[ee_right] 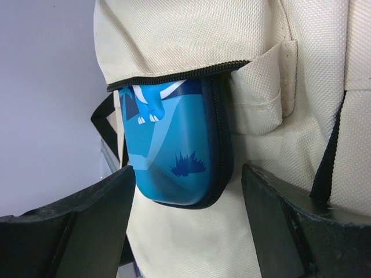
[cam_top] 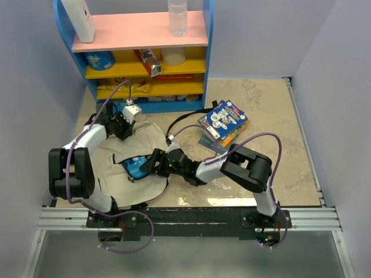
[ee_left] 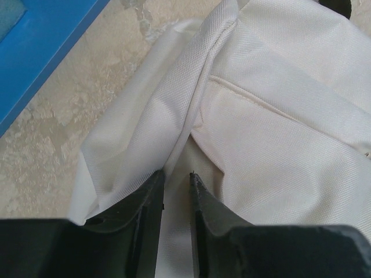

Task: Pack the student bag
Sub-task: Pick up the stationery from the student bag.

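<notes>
The student bag (cam_top: 148, 139), cream fabric with black zipper lines, lies flat on the table left of centre. At its far edge my left gripper (cam_top: 123, 126) is shut on a fold of the bag's cloth (ee_left: 174, 231); the two fingers stand narrow with fabric between them (ee_left: 177, 174). A blue zippered pencil case (cam_top: 133, 166) sticks halfway out of the bag's zipped opening (ee_right: 174, 75). My right gripper (cam_top: 146, 164) is open, its fingers spread on either side of the case's (ee_right: 179, 150) outer end (ee_right: 188, 168), with a gap on each side.
A blue shelf unit with a pink top (cam_top: 139, 35) stands at the back, carrying a clear bottle (cam_top: 177, 17) and a white container (cam_top: 79, 17). A colourful book (cam_top: 224, 120) lies right of the bag. A black strap (cam_top: 185, 119) loops toward it. Walls close both sides.
</notes>
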`<state>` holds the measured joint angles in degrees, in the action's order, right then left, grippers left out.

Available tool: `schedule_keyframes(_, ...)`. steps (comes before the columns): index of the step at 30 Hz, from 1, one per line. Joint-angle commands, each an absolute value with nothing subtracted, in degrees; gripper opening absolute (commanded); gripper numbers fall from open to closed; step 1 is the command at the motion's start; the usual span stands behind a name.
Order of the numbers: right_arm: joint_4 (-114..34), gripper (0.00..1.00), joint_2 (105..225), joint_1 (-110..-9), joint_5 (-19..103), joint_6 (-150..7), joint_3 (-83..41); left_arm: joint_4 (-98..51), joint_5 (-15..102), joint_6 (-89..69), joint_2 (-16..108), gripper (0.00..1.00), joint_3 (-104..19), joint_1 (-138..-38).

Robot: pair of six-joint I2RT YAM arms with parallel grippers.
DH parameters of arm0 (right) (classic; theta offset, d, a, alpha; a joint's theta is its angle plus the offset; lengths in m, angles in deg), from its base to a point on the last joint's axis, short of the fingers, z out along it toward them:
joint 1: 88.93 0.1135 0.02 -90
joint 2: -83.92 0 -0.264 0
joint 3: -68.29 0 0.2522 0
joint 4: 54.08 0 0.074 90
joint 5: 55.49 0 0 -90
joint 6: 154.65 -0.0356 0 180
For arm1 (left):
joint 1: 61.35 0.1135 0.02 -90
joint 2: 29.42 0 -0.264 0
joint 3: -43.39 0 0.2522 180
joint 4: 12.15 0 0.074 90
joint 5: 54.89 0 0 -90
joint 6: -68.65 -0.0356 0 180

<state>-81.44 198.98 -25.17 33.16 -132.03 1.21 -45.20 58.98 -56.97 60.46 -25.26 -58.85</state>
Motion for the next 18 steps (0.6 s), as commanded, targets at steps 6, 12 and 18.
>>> schedule_keyframes(6, -84.7, 0.77, 203.35, -25.3, 41.01, -139.01, -2.68, -47.27, 56.2, -56.43, 58.56, 0.28, -20.82, -58.01)
schedule_keyframes(12, -74.94, 0.78, 205.38, -24.33, 40.48, -138.65, -9.01, -45.95, 55.41, -55.63, 58.38, 0.29, -18.89, -58.01)
schedule_keyframes(18, -71.34, 0.76, 207.75, -23.72, 39.43, -140.5, -15.87, -44.81, 55.06, -54.75, 58.12, 0.29, -17.66, -58.01)
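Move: The blue pencil case pokes out of the bag's mouth about 6 cm to the left of the right hand and level with it front to back, perhaps 1 cm lower. The bag's zip edge lies about 4 cm ahead and 6 cm left of that hand; the beige flap at the left fingers is some 11 cm ahead and 10 cm left. From the left hand, the pencil case is roughly 12 cm back, 5 cm right and slightly lower. The blue pencil case and the bag fabric beside it are pushed along as the right hand, fingers still wide open astride the case's protruding end, slides about 5 cm left, easing back slightly and rolling some 10 degrees. The left hand stays at the beige flap with its opening unchanged, shifting just over 1 cm left and a little down. ##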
